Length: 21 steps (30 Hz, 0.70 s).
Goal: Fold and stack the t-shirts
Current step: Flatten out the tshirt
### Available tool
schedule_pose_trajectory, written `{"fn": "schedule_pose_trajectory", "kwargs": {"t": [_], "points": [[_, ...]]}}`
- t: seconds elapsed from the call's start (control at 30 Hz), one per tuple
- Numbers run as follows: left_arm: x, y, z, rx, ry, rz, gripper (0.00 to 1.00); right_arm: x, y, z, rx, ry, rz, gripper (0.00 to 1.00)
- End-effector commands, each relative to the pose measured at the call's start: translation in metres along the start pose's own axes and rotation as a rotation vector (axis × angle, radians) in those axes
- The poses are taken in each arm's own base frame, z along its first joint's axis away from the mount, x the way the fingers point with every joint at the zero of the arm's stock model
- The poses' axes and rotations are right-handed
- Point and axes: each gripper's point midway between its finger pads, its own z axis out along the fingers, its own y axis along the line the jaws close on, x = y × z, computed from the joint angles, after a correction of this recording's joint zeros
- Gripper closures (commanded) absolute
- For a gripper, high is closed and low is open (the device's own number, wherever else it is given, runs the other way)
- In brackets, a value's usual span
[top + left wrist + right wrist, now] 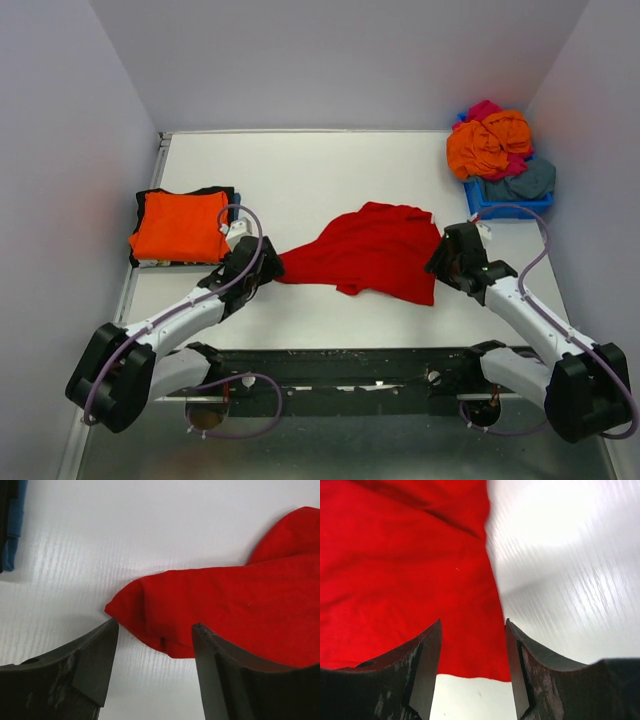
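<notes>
A crumpled red t-shirt lies on the white table between the two arms. My left gripper stands open at its pointed left corner. In the left wrist view that red t-shirt corner reaches just between the fingertips of my left gripper, and nothing is clamped. My right gripper is at the shirt's right edge. In the right wrist view my right gripper is open over the red t-shirt, whose hem crosses between the fingers.
A folded orange t-shirt lies on a black one at the left. A blue bin at the back right holds orange, magenta and grey-blue shirts. Walls stand close on three sides.
</notes>
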Motion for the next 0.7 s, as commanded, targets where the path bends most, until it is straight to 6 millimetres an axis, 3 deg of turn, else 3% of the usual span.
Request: {"fn": "schedule_pose_trajectory", "kwargs": {"t": [0.0,0.07,0.2,0.53,0.57,0.67], "points": [[-0.003,-0.018,0.006,0.041,0.017,-0.011,0.33,0.036,-0.026,0.001,0.109,0.114,0.061,0.39],[0.0,-0.017,0.01,0.027,0.03,-0.005,0.42,0.045,-0.028,0.003,0.112,0.138,0.075,0.39],[-0.002,-0.018,0.02,-0.003,0.038,0.003,0.48,0.055,-0.03,0.007,0.108,0.165,0.095,0.41],[-0.004,-0.028,0.043,-0.027,0.061,0.033,0.74,0.084,-0.028,0.008,0.086,0.291,0.097,0.55],[-0.003,-0.028,0.044,-0.03,0.067,0.038,0.77,0.084,-0.028,0.007,0.086,0.293,0.095,0.6],[-0.003,-0.03,0.051,-0.037,0.076,0.044,0.97,0.086,-0.02,0.002,0.028,0.3,0.084,0.99]]}}
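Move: The left hand goes for the t-shirt's left end, about 3 cm ahead, 2 cm to its right and 3 cm below; the folded orange shirt lies some 21 cm left and 9 cm farther out than this hand. For the right hand, the t-shirt's near right corner is roughly 5 cm back, 1 cm left and 6 cm down. From the right hand, the t-shirt's far right corner is about 14 cm ahead and 1 cm left, the blue bin 26 cm ahead and 17 cm right. Down and back, quick at first and then slowing, the right hand sinks about 5 cm and draws back 4 cm to the near right corner, tipping its fingers some 10 degrees steeper before they close on the edge. Meanwhile the left hand slides forward about 3 cm, to the right and down 2 cm each, still closing, and pinches the t-shirt's left end. ##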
